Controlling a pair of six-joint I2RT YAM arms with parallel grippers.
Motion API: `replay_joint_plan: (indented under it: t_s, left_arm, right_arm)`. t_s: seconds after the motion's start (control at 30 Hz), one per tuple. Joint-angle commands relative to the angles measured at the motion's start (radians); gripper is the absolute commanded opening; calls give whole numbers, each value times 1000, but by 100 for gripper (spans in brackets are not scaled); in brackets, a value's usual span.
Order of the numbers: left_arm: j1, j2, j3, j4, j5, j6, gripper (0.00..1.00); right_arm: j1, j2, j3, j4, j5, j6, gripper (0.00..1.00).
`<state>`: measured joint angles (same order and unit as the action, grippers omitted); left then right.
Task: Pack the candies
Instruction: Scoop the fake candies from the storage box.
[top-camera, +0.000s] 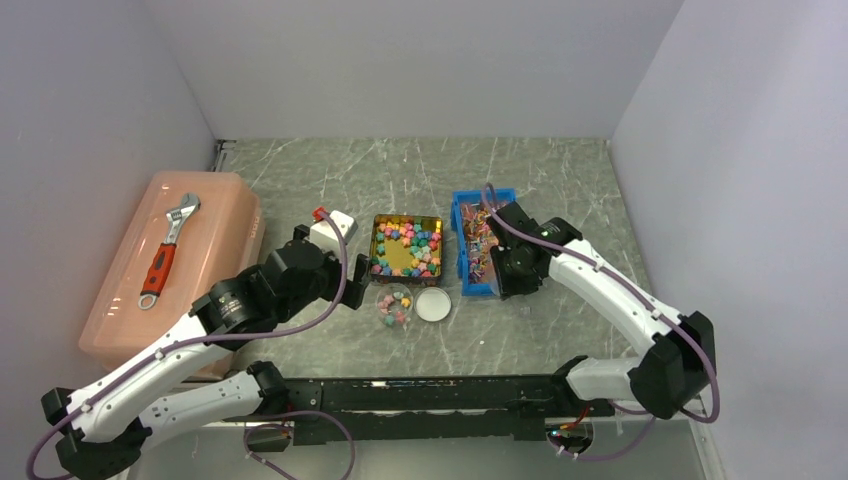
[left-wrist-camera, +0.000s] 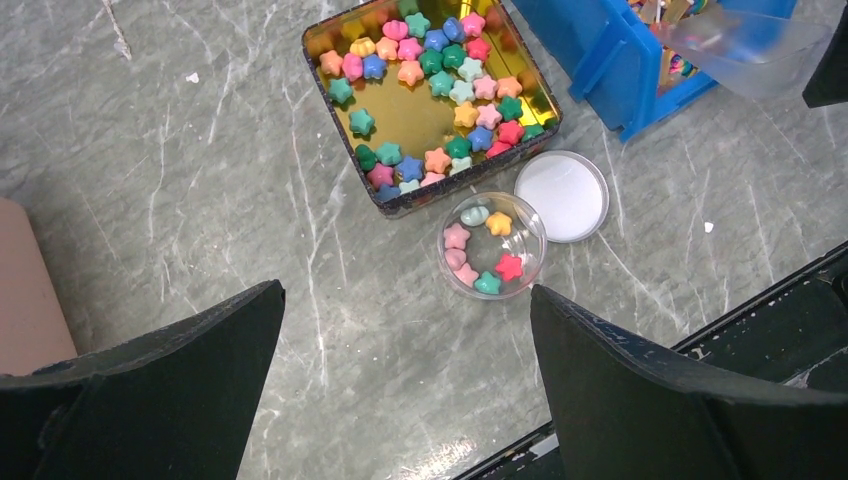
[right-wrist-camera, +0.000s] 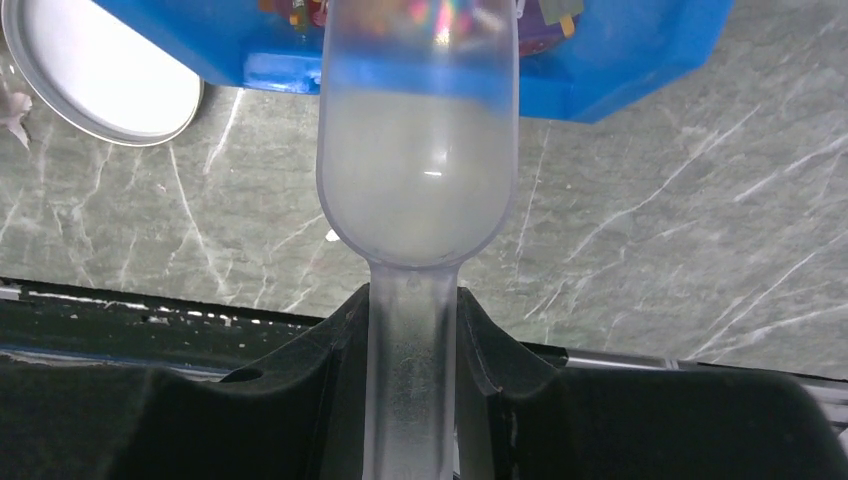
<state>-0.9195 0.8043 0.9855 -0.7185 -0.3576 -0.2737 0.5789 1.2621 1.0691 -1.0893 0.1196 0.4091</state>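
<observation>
Star-shaped pastel candies (left-wrist-camera: 440, 90) fill a square gold tin (top-camera: 406, 246). Several more candies (left-wrist-camera: 487, 245) lie in a small clear round cup (top-camera: 392, 304), with its white lid (top-camera: 433, 303) beside it. My left gripper (left-wrist-camera: 405, 350) is open and empty, above bare table just near and left of the cup. My right gripper (right-wrist-camera: 415, 340) is shut on the handle of a clear plastic scoop (right-wrist-camera: 418, 150). The scoop's bowl looks empty and hangs over the near end of the blue bin (top-camera: 480, 245).
The blue bin (right-wrist-camera: 640, 50) holds small wrapped items. A salmon plastic box (top-camera: 175, 265) with a red-handled adjustable wrench (top-camera: 168, 250) on top stands at the left. A black rail (top-camera: 440, 395) runs along the near table edge.
</observation>
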Motion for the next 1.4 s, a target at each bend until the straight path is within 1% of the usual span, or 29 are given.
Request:
replay_joint_plan:
  t_s: [0.0, 0.13, 0.33, 0.7, 0.93, 1.13, 1.3, 1.37]
  left_arm:
    - [3, -12, 0, 25, -21, 15, 99]
    - [5, -24, -8, 30, -31, 18, 100]
    - [9, -21, -10, 28, -39, 24, 99]
    - [40, -3, -14, 34, -12, 31, 99]
    - [51, 12, -16, 36, -12, 30, 99]
    - [64, 26, -16, 38, -1, 29, 99]
    - [87, 29, -19, 45, 23, 27, 99]
    - [93, 29, -19, 48, 30, 25, 99]
  right_arm:
    - [-21, 44, 57, 68, -27, -49, 0]
    - [-38, 88, 63, 111, -29, -60, 0]
    - [-46, 148, 57, 194, 18, -55, 0]
    - [-53, 177, 22, 411, 125, -28, 0]
    - [-53, 111, -133, 605, 198, -9, 0]
    - [-53, 0, -228, 690, 237, 7, 0]
    - [-53, -34, -287, 781, 274, 6, 0]
    - [-53, -30, -307, 831, 265, 11, 0]
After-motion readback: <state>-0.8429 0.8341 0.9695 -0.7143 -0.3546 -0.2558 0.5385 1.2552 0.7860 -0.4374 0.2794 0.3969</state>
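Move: The right hand holds the scoop; the middle of the blue box of fake candies lies about 13 cm ahead of this hand, 2 cm left and 10 cm below, its near edge only some 3 cm ahead. The white lid is about 2 cm ahead and 13 cm left, the clear cup level with that lid and 21 cm left, the square tin about 12 cm ahead and 19 cm left. From the left hand the blue box is some 13 cm ahead, 26 cm right and 22 cm below. The right hand keeps its grip on the scoop's handle and drives the bowl forward about 9 cm over the blue box's near edge and into the fake candies, sinking some 4 cm as it goes. Over the second half the wrist swings the fingertips forward and up by roughly 25 degrees to level the scoop, the tilt carrying on after the forward push has all but stopped. ##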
